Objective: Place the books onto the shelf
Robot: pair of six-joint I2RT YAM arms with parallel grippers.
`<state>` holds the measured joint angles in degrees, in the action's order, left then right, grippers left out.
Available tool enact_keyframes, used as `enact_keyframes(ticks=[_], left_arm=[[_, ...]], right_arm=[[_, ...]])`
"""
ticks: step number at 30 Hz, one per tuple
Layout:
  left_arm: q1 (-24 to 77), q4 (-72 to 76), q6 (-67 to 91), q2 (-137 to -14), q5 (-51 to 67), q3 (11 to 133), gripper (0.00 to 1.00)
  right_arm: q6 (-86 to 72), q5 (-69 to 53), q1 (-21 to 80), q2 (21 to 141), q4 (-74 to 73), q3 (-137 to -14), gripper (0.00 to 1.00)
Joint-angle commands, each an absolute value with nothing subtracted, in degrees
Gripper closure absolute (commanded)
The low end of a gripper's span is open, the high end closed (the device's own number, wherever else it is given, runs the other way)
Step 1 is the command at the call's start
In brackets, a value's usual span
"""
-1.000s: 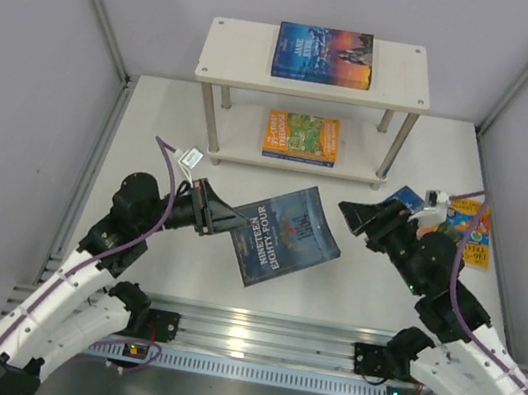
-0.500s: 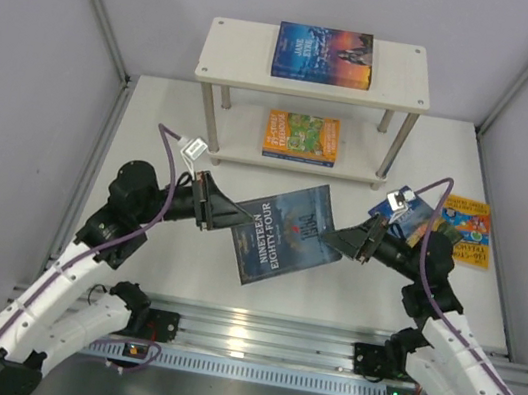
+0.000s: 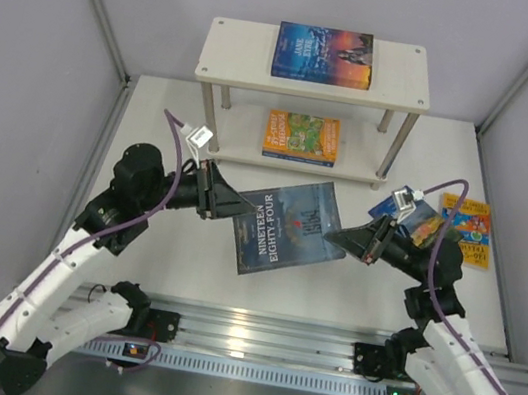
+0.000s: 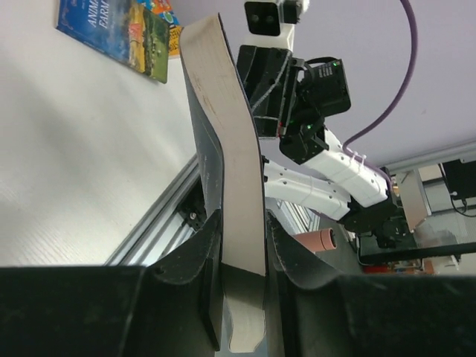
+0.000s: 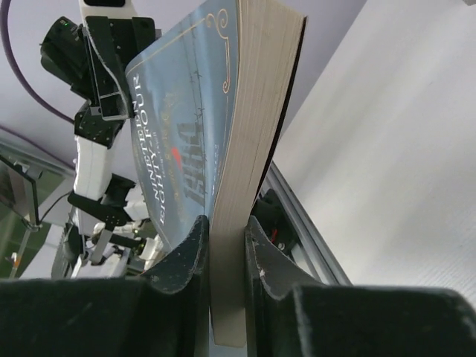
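Observation:
A dark blue book, "Nineteen Eighty-Four", hangs tilted above the middle of the table, held from both sides. My left gripper is shut on its left edge, where the page block sits between the jaws. My right gripper is shut on its right edge, clamping cover and pages. The cream two-tier shelf stands at the back. A blue-and-sunset book lies on its top board and an orange-green one on its lower board.
An orange-yellow book and a blue book, partly hidden by the right arm, lie on the table at the right. The left wrist view shows that blue book's "Animal Farm" cover. Grey walls close in both sides; an aluminium rail runs along the near edge.
My right arm swung left to the held book and its jaws closed on the book's right edge. The left arm kept its grip and shifted the book slightly up and back.

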<state>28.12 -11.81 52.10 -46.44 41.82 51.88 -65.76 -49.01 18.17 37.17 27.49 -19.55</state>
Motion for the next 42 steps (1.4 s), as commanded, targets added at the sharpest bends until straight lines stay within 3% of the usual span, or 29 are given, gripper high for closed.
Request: enact_keyframes(ticks=[1, 2, 6, 10, 18, 24, 32, 42], left_arm=[[28.13, -14.19, 48.79, -48.77, 34.83, 59.74, 0.95], [28.21, -17.2, 46.87, -50.35, 32.19, 61.94, 0.74], [27.77, -26.18, 42.72, -54.49, 19.71, 74.24, 0.36], [27.77, -29.34, 40.35, -58.09, 11.62, 88.54, 0.19], [27.6, -39.63, 34.11, -68.11, -11.04, 112.65, 0.15], [27.6, -37.1, 28.31, -70.75, -20.3, 113.82, 0.15], [27.34, -32.26, 23.91, -79.52, -9.96, 116.89, 0.16], [25.14, -23.12, 26.19, -85.95, -0.26, 114.26, 0.16]], right_arm=[[-65.66, -49.84, 18.02, 36.3, 27.7, -26.61, 1.0], [-65.31, -49.14, 17.93, 36.99, 26.29, -30.98, 1.0], [-63.37, -44.92, 17.67, 41.91, 17.52, -45.32, 1.0], [-63.63, -43.07, 17.58, 49.73, 15.74, -58.69, 1.0], [-63.54, -41.66, 15.65, 70.38, 10.29, -86.9, 1.0], [-61.52, -39.99, 14.42, 82.87, 5.71, -104.57, 1.0], [-62.75, -39.38, 11.08, 97.71, 4.75, -119.69, 1.0], [-63.2, -41.4, 6.15, 104.32, 4.22, -121.99, 1.0]])
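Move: Nineteen Eighty-Four hangs in the air with an edge in each hand; it is bound for the Jane Eyre book on the top shelf, whose middle lies from the right hand about 31 cm ahead, 9 cm left and 15 cm up. From the left hand it is some 31 cm ahead, 10 cm right and 8 cm up. The orange book on the lower shelf is 29 cm ahead, 11 cm left and 20 cm below the right hand. Animal Farm lies 9 cm ahead, 27 cm right and 26 cm below that hand. Up steeply, then forward some 32 cm, the right hand keeps its pinch on the right edge of Nineteen Eighty-Four and carries the book over the top shelf, turning clockwise about 20 degrees and sinking 5 cm towards Jane Eyre at the end. The left hand opens wide and lets go of the left edge, rises while swinging left and turning counter-clockwise, then comes forward, back right and down to wait open beside the book's left side. ##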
